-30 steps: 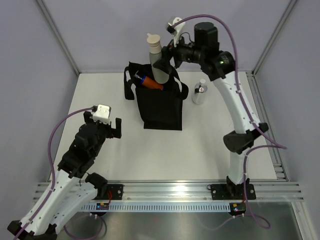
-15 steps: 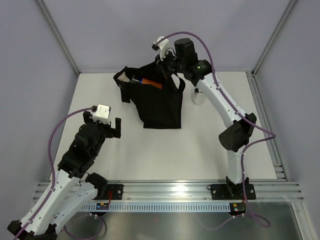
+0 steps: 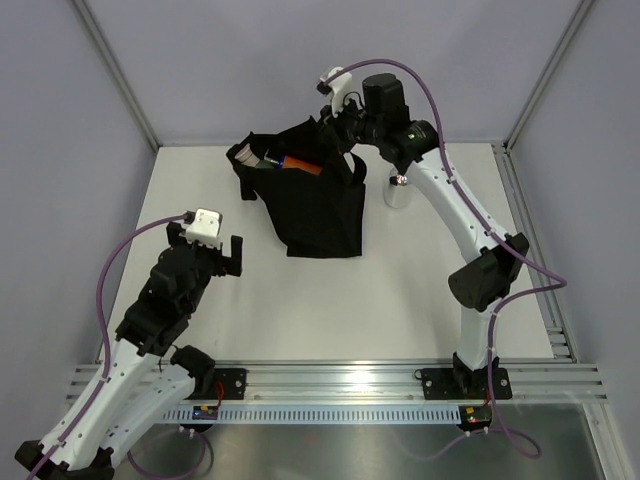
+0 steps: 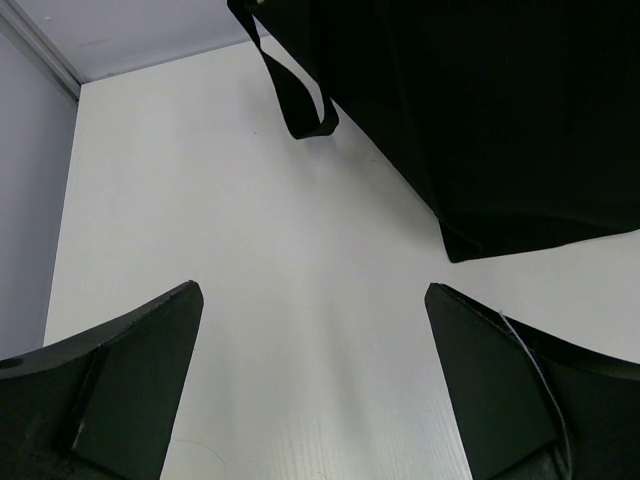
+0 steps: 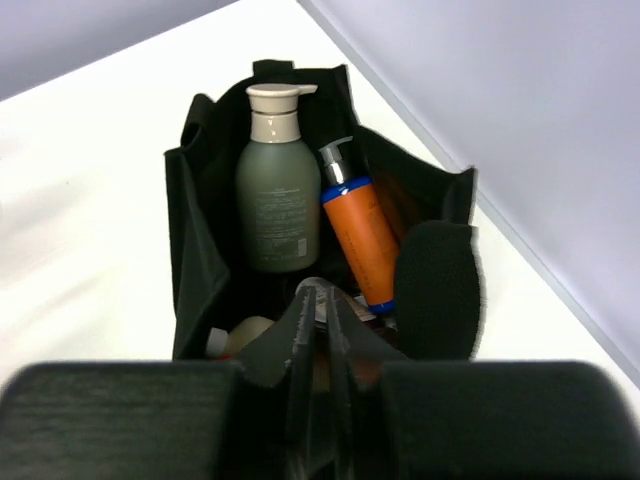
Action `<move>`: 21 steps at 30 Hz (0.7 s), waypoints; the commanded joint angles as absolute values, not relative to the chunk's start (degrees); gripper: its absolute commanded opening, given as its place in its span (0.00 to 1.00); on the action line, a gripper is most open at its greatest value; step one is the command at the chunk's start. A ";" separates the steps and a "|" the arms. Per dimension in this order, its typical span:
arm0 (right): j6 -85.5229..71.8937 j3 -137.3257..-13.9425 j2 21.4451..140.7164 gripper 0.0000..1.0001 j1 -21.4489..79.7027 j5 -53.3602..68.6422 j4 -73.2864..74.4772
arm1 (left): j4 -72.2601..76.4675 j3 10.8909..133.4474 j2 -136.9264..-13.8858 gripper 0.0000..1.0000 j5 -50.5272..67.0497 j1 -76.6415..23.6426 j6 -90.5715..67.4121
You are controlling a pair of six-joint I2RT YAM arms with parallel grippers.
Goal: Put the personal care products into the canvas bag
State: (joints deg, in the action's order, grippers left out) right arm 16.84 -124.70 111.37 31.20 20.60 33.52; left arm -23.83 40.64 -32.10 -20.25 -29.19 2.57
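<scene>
The black canvas bag [image 3: 320,215] stands at the back middle of the table. Its wall [image 5: 190,260] shows in the right wrist view and its side [image 4: 500,120] in the left wrist view. Inside lie the grey-green bottle with beige cap [image 5: 278,205], an orange bottle with a blue band [image 5: 360,235] and a cream bottle [image 5: 245,335]. The small silver bottle [image 3: 398,190] stands on the table right of the bag. My right gripper [image 3: 337,125] hovers over the bag's mouth, jaws together [image 5: 320,295], nothing seen between them. My left gripper [image 3: 225,255] is open and empty [image 4: 312,292], left of the bag.
The white table [image 3: 300,310] is walled by grey panels at the back and sides. A bag strap [image 4: 300,110] hangs down on the bag's left side. An aluminium rail [image 3: 340,380] runs along the near edge.
The right gripper held the grey-green bottle above the bag, lowered it in and let go. It now sits lower than at first, shut. The bag top spread leftward. The left arm stayed still.
</scene>
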 commanded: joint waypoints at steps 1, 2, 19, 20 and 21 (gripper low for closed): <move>4.80 -131.55 108.45 0.26 24.03 22.93 34.36 | -20.92 39.90 -32.34 0.99 -21.62 -29.27 3.16; 2.14 -132.36 109.07 0.35 21.73 24.16 36.11 | -20.92 39.99 -32.34 0.99 -21.62 -29.27 3.16; 0.36 -76.20 95.86 0.99 13.36 6.59 10.19 | -21.09 40.17 -33.22 0.99 -20.22 -29.00 3.16; 0.35 -76.55 97.11 1.00 13.36 4.85 10.02 | -21.18 40.08 -33.40 0.99 -20.30 -29.00 3.08; -2.00 -76.90 98.25 0.99 13.36 3.53 9.58 | -21.18 40.17 -33.31 0.99 -20.39 -29.00 3.08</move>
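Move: The silver bottle stands about 22 cm to the right hand's right, 6 cm farther out and some 28 cm below. The black canvas bag's middle is 3 cm to the left, level fore and aft, about 23 cm below. Inside, the grey-green pump bottle lies about 5 cm ahead and 13 cm left of the hand, the orange bottle about 6 cm ahead and 4 cm left, both some 15 cm below. From the left hand, the silver bottle is roughly 25 cm ahead, 39 cm right and 17 cm below. The silver bottle is what the right hand approaches: leaving the bag, it swings about 20 cm right, arcing briefly up and forward, then drops over 20 cm steeply, easing back to its starting reach just short of the bottle. The nearly shut, empty fingers spread wide as the wrist turns some 35 degrees clockwise and tips downward; they don't yet grip the bottle. ##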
